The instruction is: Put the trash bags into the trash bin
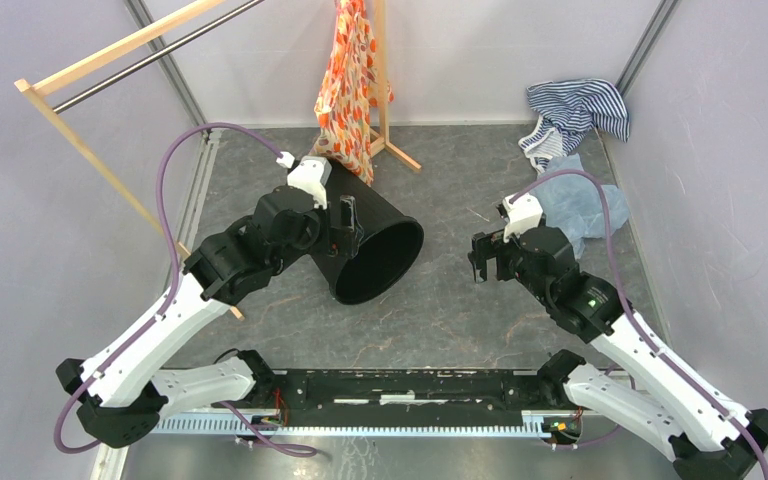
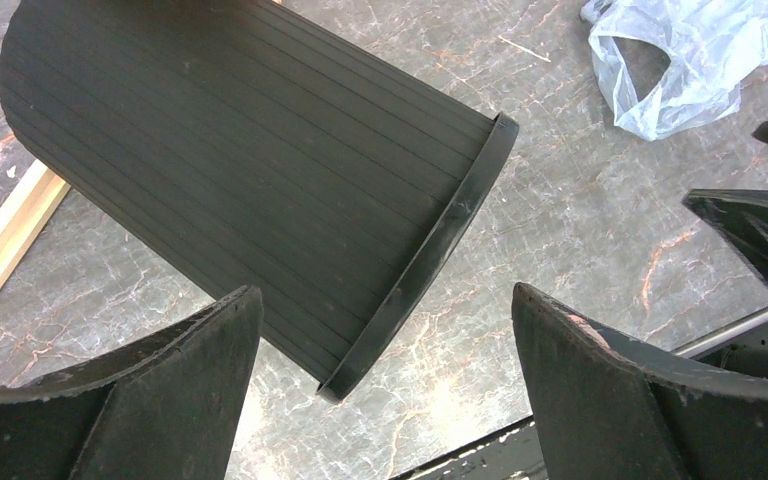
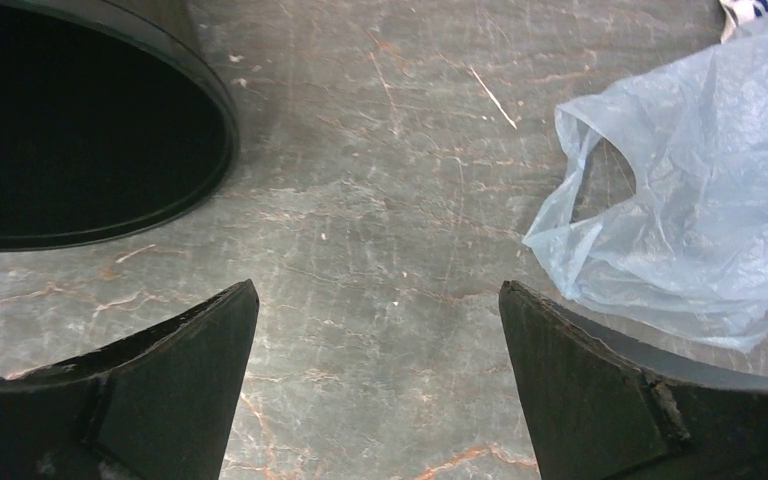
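The trash bin [image 1: 388, 218] is a round black bucket lying on its side mid-table, its mouth facing right and toward the arms. My left gripper [image 1: 346, 226] hovers open over the bin's wall [image 2: 260, 170], near its rim [image 2: 430, 250], and holds nothing. A crinkly pale-blue trash bag [image 1: 575, 205] lies on the table to the right, partly behind my right arm. My right gripper [image 1: 480, 258] is open and empty between the bin mouth and the bag. In the right wrist view the bin's rim [image 3: 225, 120] is far left and the bag [image 3: 690, 200] is right, beside the right finger.
An orange floral cloth hangs on a wooden rack [image 1: 100, 60] behind the bin. A blue-white striped cloth [image 1: 575, 110] lies in the back right corner. A wooden rack leg [image 2: 5, 240] runs beside the bin's base. Grey walls enclose the marbled table [image 1: 460, 320].
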`<state>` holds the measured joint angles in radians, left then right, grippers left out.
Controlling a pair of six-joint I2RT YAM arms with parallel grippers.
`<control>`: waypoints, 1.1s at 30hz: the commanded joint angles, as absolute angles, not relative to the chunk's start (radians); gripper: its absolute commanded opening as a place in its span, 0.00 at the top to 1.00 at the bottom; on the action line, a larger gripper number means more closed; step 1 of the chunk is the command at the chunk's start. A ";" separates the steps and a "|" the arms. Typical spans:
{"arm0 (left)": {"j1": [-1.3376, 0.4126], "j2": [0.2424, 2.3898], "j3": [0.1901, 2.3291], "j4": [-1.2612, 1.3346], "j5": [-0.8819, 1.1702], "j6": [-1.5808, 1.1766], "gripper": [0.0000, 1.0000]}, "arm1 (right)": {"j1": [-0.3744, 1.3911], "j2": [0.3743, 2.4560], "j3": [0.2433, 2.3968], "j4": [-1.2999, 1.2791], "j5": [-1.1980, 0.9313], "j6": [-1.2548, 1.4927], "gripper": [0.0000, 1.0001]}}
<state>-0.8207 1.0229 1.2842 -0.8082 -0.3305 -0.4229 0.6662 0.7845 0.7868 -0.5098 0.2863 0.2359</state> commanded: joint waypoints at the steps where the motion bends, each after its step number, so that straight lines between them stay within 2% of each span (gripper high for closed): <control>1: -0.827 1.023 1.331 -0.772 -0.311 -0.399 0.00 | 0.662 0.868 0.819 -0.473 0.348 0.261 0.02; 9: -0.828 1.031 1.330 -0.774 -0.290 -0.393 0.00 | 0.662 0.893 0.732 -0.241 0.234 0.203 0.02; 19: -0.828 1.022 1.323 -0.813 -0.324 -0.407 0.00 | 0.661 0.968 0.568 0.212 -0.040 0.117 0.02; 26: -0.828 1.018 1.334 -0.828 -0.316 -0.416 0.00 | 0.662 1.127 0.543 0.437 -0.127 0.051 0.03; 33: -0.827 1.007 1.336 -0.832 -0.307 -0.421 0.00 | 0.658 1.299 0.617 0.536 -0.136 0.008 0.06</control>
<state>-0.8219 1.0290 1.3006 -0.8349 -0.3088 -0.4229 0.6651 1.2415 0.5507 0.3954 -0.1059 0.0521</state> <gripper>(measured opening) 0.996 0.950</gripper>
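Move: The near right edge of the trash bin's rim lies about 13 cm to the right hand's left, 8 cm ahead and roughly 9 cm lower. The middle of the bin, lying on its side, is some 26 cm left, 13 cm ahead and 10 cm below. The blue bag lies 22 cm to this hand's right, 16 cm ahead and 18 cm below. For the idle left hand, that rim edge is about 14 cm right, 7 cm ahead and 19 cm down. Heading for the right side of the bin's rim, the right hand first dips and eases forward, then sweeps mostly left about 12 cm, ending some 5 cm farther out and 6 cm lower. It swings roughly 25 degrees counter-clockwise as the fingertips level a little, fingers staying wide open, and comes close to the rim; contact can't be made out. ##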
